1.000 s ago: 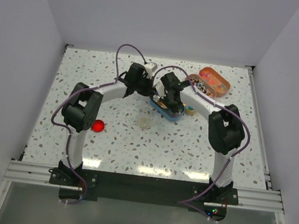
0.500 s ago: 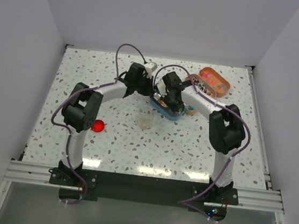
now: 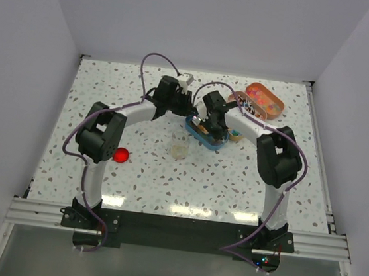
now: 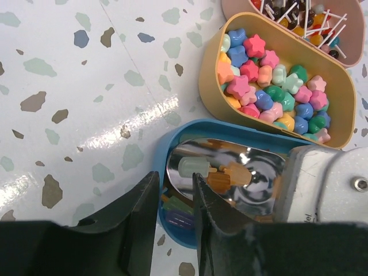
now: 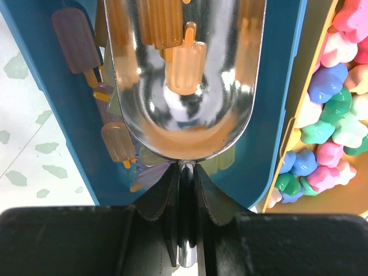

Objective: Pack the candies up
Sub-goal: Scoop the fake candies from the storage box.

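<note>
The candies are small popsicle-shaped sweets [image 5: 118, 144] in a blue oval tin [image 3: 216, 141], and star-shaped ones [image 4: 270, 86] in a beige tin [image 4: 210, 80] beside it. My right gripper [image 5: 183, 172] is shut on the handle of a silver scoop [image 5: 184, 86]. The scoop's bowl lies in the blue tin [image 5: 276, 115] with a few orange popsicle candies [image 5: 185, 66] in it. My left gripper [image 4: 175, 184] straddles the blue tin's back-left rim, one finger outside and one inside, a narrow gap between. From above, both grippers, left [image 3: 191, 112] and right [image 3: 211, 122], meet over that tin.
A clear cup [image 3: 179, 151] stands just left of and nearer than the tin. A red round lid [image 3: 122, 155] lies by the left arm. An orange tin of pink sweets [image 3: 269, 101] and a tin of lollipops [image 4: 299, 14] sit at the back right.
My right gripper with the scoop has lowered slightly into the blue tin. The left arm has barely moved.
</note>
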`<state>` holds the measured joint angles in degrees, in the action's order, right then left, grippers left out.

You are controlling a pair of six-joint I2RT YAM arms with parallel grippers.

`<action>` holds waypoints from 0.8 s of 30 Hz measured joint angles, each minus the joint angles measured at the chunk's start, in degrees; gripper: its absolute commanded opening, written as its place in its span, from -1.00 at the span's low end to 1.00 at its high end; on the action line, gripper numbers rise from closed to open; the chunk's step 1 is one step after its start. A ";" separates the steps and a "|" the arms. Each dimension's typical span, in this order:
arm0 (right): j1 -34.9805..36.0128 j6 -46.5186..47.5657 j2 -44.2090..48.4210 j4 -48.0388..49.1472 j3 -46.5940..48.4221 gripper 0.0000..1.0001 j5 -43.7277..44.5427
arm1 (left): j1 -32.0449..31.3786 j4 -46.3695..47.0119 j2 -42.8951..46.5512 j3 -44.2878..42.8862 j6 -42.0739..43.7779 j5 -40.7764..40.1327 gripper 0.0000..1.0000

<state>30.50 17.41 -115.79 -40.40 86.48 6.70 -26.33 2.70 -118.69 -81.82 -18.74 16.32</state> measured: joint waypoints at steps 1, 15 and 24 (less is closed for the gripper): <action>0.00 0.00 0.00 0.07 0.00 -1.00 0.00 | 0.04 0.22 0.17 0.11 -0.26 0.04 -0.24; 0.00 -1.07 6.25 -1.14 -0.76 -1.00 -0.02 | 5.46 0.57 12.55 6.84 -3.61 -1.70 0.40; 0.42 -3.50 16.61 -6.60 -0.85 -1.00 0.90 | 7.63 -6.25 26.10 9.29 -0.31 -10.03 1.00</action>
<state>30.92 13.91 -99.18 -47.00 85.62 7.60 -18.70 -3.55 -92.60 -72.53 -19.05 6.28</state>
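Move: Back-left of the scoop-holding right hand stands the clear storage box, about 14 cm left, 5 cm back and near hand height. The blue tray's middle is some 3 cm ahead and 5 cm left of that hand; the bead tray lies about 10 cm ahead and 4 cm right. From the left hand, whose part-open fingers straddle the blue tray's far-left rim, the storage box is roughly 14 cm back, 3 cm left and slightly lower. Lifting the loaded scoop out of the blue tray, the right hand keeps its grip on the handle and, after a short pause, goes about 10 cm nearly straight up, easing slightly back late and tilting some 10 degrees. The left hand comes away from the tray rim, up and left by roughly 13 and 11 cm, turning counter-clockwise and tipping its fingers upward as they open wide. ##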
